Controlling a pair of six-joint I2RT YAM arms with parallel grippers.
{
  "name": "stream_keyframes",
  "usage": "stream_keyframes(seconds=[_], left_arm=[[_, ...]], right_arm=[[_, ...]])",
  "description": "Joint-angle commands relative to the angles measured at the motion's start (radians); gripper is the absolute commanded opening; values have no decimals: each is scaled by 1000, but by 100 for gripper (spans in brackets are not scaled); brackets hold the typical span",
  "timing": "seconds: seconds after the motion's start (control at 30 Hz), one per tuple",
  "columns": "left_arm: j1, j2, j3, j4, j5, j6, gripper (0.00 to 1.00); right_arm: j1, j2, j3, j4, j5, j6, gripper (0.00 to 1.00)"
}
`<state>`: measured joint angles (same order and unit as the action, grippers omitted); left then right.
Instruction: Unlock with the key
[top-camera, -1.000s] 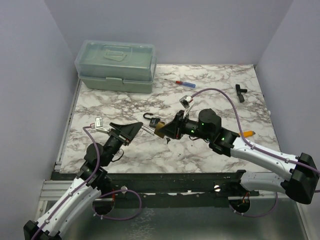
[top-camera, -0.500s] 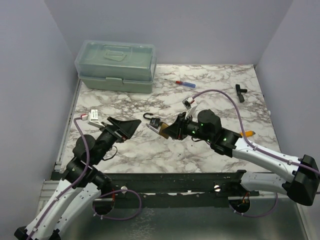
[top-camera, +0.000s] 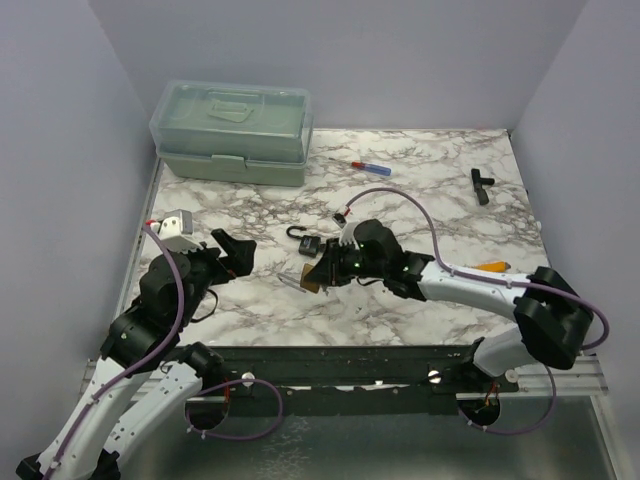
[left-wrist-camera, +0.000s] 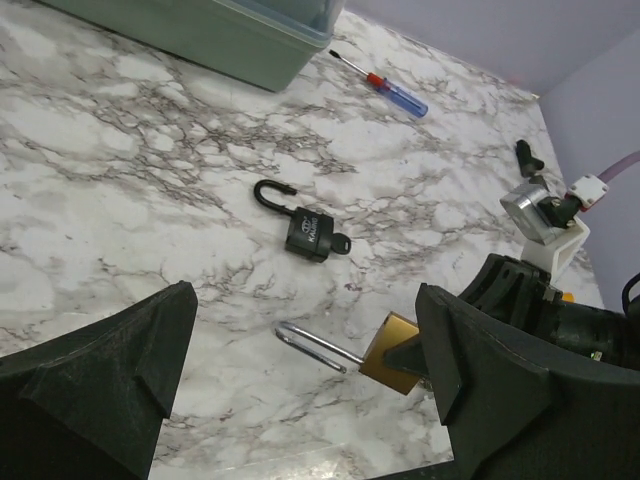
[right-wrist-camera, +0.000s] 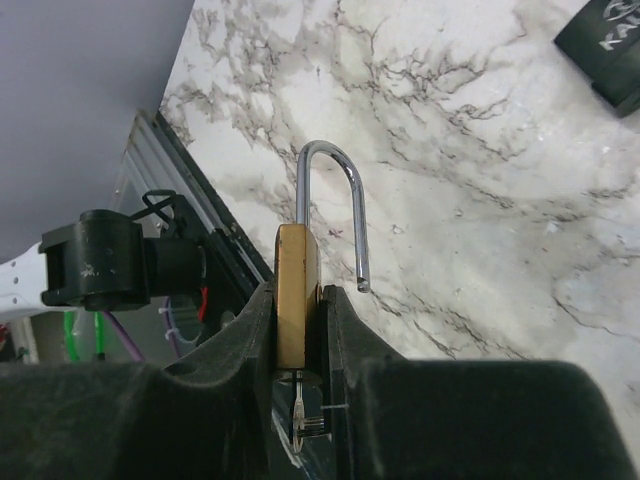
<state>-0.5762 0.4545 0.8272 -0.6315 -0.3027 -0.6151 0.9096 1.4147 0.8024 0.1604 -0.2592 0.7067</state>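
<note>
A brass padlock (right-wrist-camera: 297, 300) is clamped flat between the fingers of my right gripper (right-wrist-camera: 297, 290). Its steel shackle (right-wrist-camera: 330, 195) stands sprung open, the free end clear of the body. A small key (right-wrist-camera: 301, 418) pokes out of the padlock's underside, between the fingers. From above, the right gripper (top-camera: 322, 272) holds the brass padlock (top-camera: 312, 277) just above the table's middle front. My left gripper (top-camera: 232, 252) hangs open to its left, apart from it. In the left wrist view the left gripper (left-wrist-camera: 305, 300) frames the brass padlock (left-wrist-camera: 393, 352) and its shackle (left-wrist-camera: 315, 345).
A black padlock (top-camera: 305, 242) lies on the marble table (top-camera: 430, 210) just behind the brass one. A green toolbox (top-camera: 232, 130) stands at the back left. A red-and-blue screwdriver (top-camera: 362, 166), a black fitting (top-camera: 481, 185) and an orange piece (top-camera: 492, 267) lie around.
My left gripper has drawn back to the left, away from the brass padlock, with its jaws wide. My right gripper has carried the padlock a little left and toward the near edge.
</note>
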Motion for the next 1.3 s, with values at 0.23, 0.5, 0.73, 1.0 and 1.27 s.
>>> stream_keyframes(seconds=[0.23, 0.5, 0.73, 1.0, 1.27], left_arm=[[4, 8, 2, -27, -29, 104, 98], [5, 15, 0, -27, -30, 106, 98], [4, 10, -2, -28, -39, 104, 98], [4, 12, -1, -28, -42, 103, 98], [4, 14, -2, -28, -44, 101, 98]], right_arm=[[2, 304, 170, 280, -195, 148, 0], [-13, 397, 160, 261, -53, 136, 0], [-52, 413, 92, 278, -3, 113, 0], [-73, 430, 63, 314, -15, 106, 0], [-92, 437, 44, 334, -28, 119, 49]])
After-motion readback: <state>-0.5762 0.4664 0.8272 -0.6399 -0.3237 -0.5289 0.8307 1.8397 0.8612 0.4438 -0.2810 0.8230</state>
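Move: The right hand still grips the open brass padlock, with its shackle pointing left. The bare table where the padlock is to go is some 6 cm ahead of the right hand, 3 cm to its left and 11 cm below. The black padlock lies about 7 cm beyond that spot, with its key some 4 cm to the right of its body. From the left hand the spot is roughly 6 cm ahead, 14 cm to the right and 24 cm below. Keeping its pinch on the brass padlock's body, the right hand lowers it about 10 cm to the table, just short of the black padlock. It first swings left while sinking, then works forward some 6 cm and eases partly back to the right, rolling about 10 degrees. At the very end the fingers start to part, opening partway around the body. ##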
